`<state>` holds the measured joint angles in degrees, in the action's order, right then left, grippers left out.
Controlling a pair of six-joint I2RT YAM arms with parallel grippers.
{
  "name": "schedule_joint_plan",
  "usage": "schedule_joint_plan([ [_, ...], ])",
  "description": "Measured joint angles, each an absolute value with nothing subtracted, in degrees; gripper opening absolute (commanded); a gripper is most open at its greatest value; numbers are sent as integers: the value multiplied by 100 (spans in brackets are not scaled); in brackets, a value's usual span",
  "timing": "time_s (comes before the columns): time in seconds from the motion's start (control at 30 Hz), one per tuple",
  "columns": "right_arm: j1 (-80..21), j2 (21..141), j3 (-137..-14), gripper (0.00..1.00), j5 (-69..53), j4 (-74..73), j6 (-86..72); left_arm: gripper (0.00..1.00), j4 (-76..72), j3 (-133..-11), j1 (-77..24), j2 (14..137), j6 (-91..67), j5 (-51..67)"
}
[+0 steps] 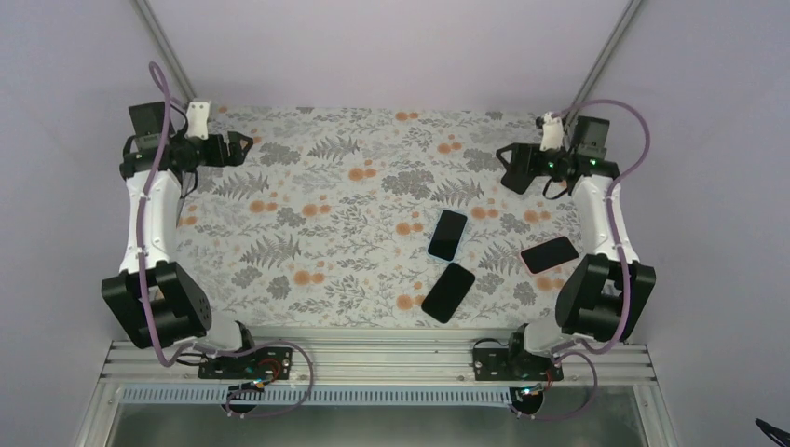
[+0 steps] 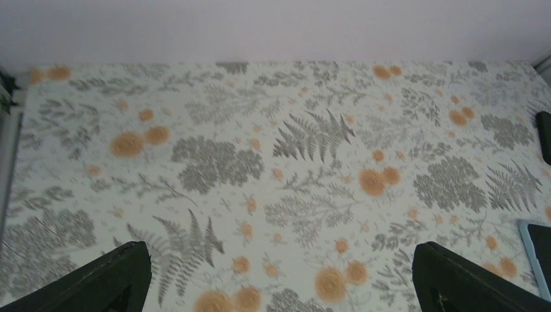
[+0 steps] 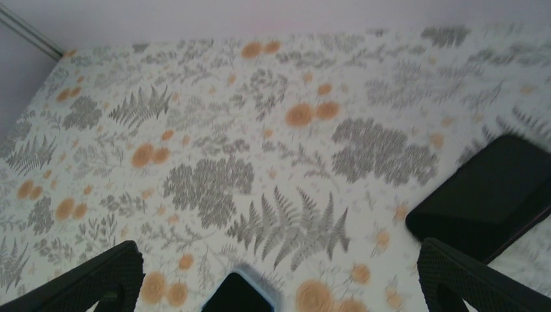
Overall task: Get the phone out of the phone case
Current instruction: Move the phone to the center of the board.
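Four black phones lie right of the middle on the floral tablecloth (image 1: 307, 214). One, phone (image 1: 447, 235), shows a light blue rim, the phone case (image 2: 527, 250), at the right edge of the left wrist view. The same blue-rimmed corner (image 3: 260, 286) sits low in the right wrist view, between the fingers and well below them. My left gripper (image 1: 244, 142) hovers open at the back left, far from the phones. My right gripper (image 1: 508, 172) hangs open at the back right, above and behind the cased phone. Neither holds anything.
A bare black phone (image 1: 448, 292) lies near the front edge. Another (image 1: 550, 254) lies beside the right arm. A large black phone (image 3: 487, 195) fills the right of the right wrist view. Walls close the back and both sides.
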<state>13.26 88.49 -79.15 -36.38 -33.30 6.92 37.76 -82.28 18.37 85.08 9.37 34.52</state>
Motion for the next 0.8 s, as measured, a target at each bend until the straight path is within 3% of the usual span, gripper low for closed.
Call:
schedule_joint_plan([
  [0.33, 1055, 7889, -6213, 99, -2891, -2912, -54, 100, 3420, -7015, 1406, 7561, 633, 3046],
  [0.57, 1066, 8047, -6145, 99, -2283, -2836, -443, 100, 3175, -6600, 1223, 7002, 541, 2668],
  [0.8, 1179, 8973, -6573, 99, -1861, -2818, -779, 100, 3004, -6573, 1181, 6676, 528, 2246],
])
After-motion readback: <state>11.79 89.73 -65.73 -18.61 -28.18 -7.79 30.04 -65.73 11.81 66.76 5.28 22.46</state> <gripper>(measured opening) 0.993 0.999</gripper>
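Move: The black phone lying farthest out on the right is the one in line for the open right hand: about 15 cm ahead, 12 cm to its right and some 27 cm below. On the same table top, the blue-edged phone lies roughly 5 cm back and 12 cm left of that hand, and the red-edged phone about 12 cm back and 18 cm right. From the left hand the black phone lies around 16 cm ahead and 75 cm right. Downwards, by about 11 cm in all, the right hand sinks towards the black phone, first drawing back some 5 cm, then swinging forward and to the right as the wrist turns clockwise and tips farther down, fingers still wide open. The left hand, also open and empty, draws back about 5 cm and a little right, dipping slightly, then rising again. ##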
